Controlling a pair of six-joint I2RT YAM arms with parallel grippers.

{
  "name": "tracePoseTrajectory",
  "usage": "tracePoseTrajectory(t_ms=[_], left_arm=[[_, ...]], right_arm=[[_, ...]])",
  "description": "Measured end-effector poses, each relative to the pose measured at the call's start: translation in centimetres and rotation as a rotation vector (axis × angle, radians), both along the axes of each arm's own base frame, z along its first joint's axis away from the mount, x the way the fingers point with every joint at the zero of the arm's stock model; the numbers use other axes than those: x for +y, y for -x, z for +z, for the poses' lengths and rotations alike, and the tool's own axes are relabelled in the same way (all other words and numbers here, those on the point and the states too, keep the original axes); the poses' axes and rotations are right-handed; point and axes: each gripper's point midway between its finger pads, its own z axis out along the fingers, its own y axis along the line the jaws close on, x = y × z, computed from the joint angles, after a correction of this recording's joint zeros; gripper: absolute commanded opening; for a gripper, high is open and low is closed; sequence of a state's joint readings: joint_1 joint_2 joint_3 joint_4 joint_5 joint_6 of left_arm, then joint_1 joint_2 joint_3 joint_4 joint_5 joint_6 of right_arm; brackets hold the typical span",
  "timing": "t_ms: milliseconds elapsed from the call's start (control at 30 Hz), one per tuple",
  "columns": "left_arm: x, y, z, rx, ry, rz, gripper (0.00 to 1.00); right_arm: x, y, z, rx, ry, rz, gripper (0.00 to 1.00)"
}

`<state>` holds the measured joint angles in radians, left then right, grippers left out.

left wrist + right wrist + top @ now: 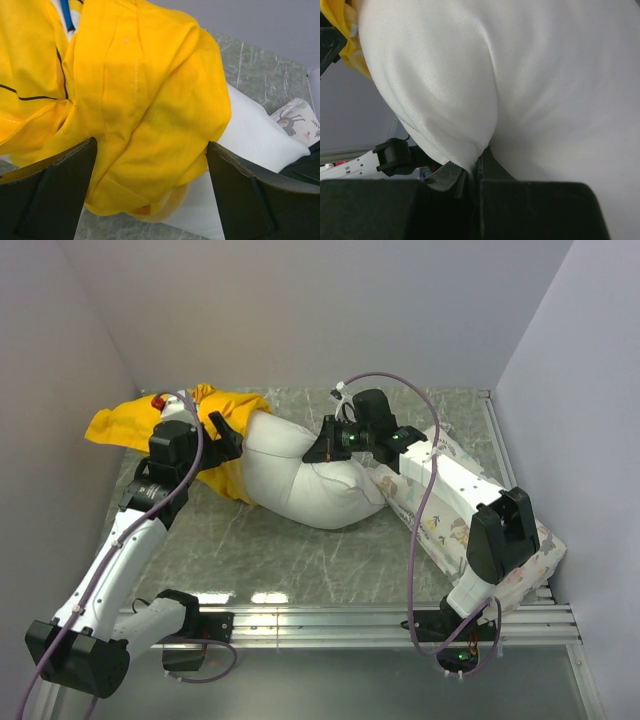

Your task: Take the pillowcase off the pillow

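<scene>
The yellow pillowcase (pixel 120 425) lies crumpled at the back left, still wrapped over the left end of the plump white pillow (pixel 300 480). My left gripper (pixel 228 437) is open. Its fingers (pixel 50 195) stand wide on either side of a bunched yellow pillowcase (pixel 145 115) fold, and the pillow (pixel 250 137) shows beyond it. My right gripper (pixel 335 445) sits at the pillow's back right edge. In the right wrist view the right gripper (pixel 475 172) is shut on a pinched fold of the pillow (pixel 520 75). A bit of the pillowcase (pixel 340 25) shows at the top left.
A second pillow printed with small animals (pixel 470 515) lies along the right side under my right arm. Grey walls close in on the left, back and right. A metal rail (pixel 350 620) runs along the near table edge. A purple cable (pixel 420 510) loops over the right arm.
</scene>
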<state>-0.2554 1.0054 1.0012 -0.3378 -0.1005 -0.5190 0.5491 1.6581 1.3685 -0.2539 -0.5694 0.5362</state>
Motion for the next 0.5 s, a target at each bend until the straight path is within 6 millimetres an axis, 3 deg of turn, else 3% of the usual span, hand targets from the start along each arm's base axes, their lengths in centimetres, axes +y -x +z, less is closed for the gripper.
tracePoseTrajectory(t_ms=[300,500], left_arm=[[-0.5,1.6,1.0,-0.008,-0.079,0.059,0.99],[1.6,3.8,3.5,-0.057,-0.100,0.149,0.99]], right_arm=[[0.0,-0.3,-0.4,0.018,-0.013,0.007,0.00],[-0.1,-1.0,-0.5,0.026,-0.032,0.002,0.00]])
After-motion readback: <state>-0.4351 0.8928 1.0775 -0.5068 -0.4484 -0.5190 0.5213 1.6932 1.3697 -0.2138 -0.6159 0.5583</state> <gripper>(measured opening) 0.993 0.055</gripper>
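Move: The bunched yellow pillowcase over the pillow's left end is roughly 6 cm ahead of my left hand, about 1 cm left and 8 cm below. The white pillow's middle lies some 16 cm right of that hand, 4 cm back and 12 cm below. My right hand already pinches the pillow; from it the pillowcase bunch is about 16 cm left, 6 cm ahead and 3 cm lower. With my left hand empty and its fingers still wide open, I back off from the pillowcase bunch, slowly at first, then quicker: about 4 cm back and nearly as far up, drifting right a touch before swinging left. The wrist turns roughly 10 degrees counter-clockwise on the way. My right hand keeps its pinch on the white pillow and stays almost in place. ##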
